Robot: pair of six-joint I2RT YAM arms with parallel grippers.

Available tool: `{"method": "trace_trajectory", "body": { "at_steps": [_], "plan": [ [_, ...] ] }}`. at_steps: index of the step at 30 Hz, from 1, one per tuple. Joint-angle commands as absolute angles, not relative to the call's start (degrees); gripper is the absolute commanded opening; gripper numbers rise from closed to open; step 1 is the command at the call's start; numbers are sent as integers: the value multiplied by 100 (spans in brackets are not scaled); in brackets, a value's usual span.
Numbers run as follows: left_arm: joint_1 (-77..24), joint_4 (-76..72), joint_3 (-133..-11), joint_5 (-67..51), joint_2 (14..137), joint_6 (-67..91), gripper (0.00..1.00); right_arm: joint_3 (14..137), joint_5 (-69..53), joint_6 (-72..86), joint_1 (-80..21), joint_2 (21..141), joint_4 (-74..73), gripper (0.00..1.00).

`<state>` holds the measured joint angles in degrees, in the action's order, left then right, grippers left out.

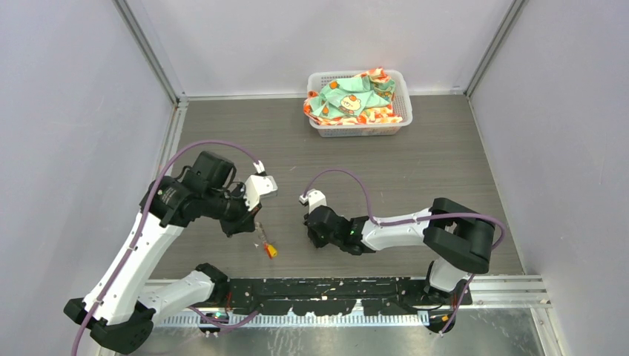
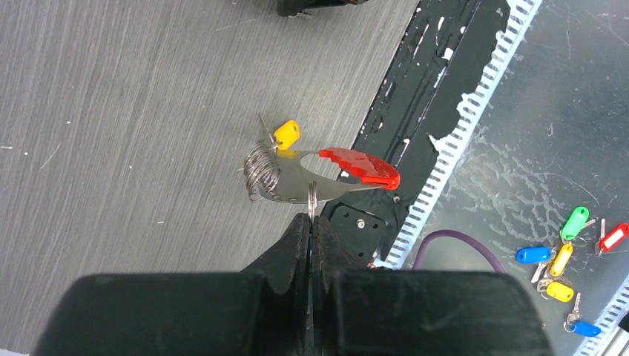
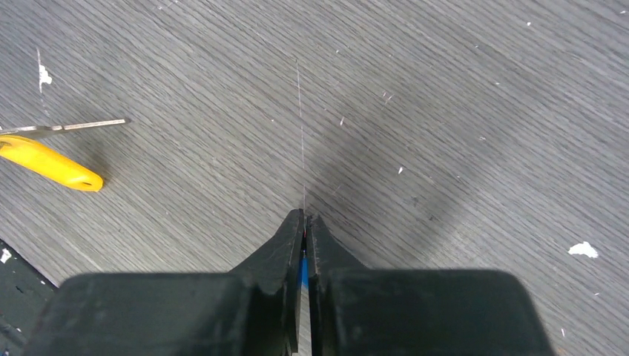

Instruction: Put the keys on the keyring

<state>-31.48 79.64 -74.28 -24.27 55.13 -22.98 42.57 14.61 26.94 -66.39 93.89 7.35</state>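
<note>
My left gripper (image 2: 311,216) is shut on the keyring (image 2: 312,194), pinching its thin ring edge-on well above the table. Beyond the fingertips hang the keyring's wire bunch (image 2: 261,172) and its long red tag (image 2: 363,167). The yellow-tagged key (image 2: 286,134) lies right against the bunch; I cannot tell whether it is threaded on. From above, the yellow tag (image 1: 271,251) sits below the left gripper (image 1: 252,222). My right gripper (image 1: 311,233) is a short way to the right, low over the table. Its fingers (image 3: 305,215) are shut on the blue-tagged key (image 3: 303,271), seen only as a blue sliver.
A white basket (image 1: 360,127) holding patterned cloth stands at the back of the table. A black rail (image 1: 334,289) runs along the near edge. Below that edge, several spare tagged keys (image 2: 564,252) lie on a grey surface. Grey walls close in both sides.
</note>
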Motion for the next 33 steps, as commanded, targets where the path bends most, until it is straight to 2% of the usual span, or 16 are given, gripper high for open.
{"method": "trace_trajectory", "body": {
  "at_steps": [1, 6, 9, 11, 33],
  "plan": [
    [-3129, 7972, -7677, -2562, 5445, -2344, 0, 4400, 1632, 2567, -6629, 9246, 823, 11],
    [-3126, 7972, -7672, -2557, 5424, -2347, 0, 4467, 1639, 2470, -6631, 8945, 528, 23],
    [-3125, 7973, -7674, -2544, 5406, -2347, 0, 4427, 1477, 2452, -6634, 8805, 468, 37],
    [-3129, 7964, -7668, -2540, 5393, -2349, 0, 4413, 1370, 2470, -6628, 8718, 435, 40],
    [-3120, 7989, -7667, -2486, 5309, -2366, 0, 4008, 929, 3285, -6367, 8756, 450, 50]
  ]
}}
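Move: The blue-tagged key lies right under the right fingertips, its tag centred about 1 cm back, 2 cm to the right and 2 cm below. The yellow tag on the raised keyring hangs some 12 cm left, 4 cm back and 5 cm higher; the keyring's red handle is about 13 cm left, 5 cm back and 5 cm higher. From the left hand the blue-tagged key lies about 6 cm ahead, 16 cm right and 23 cm below. Right fingers open half-way off the blue-tagged key, rising about 3 cm, then sinking 1.5 cm and easing right. ##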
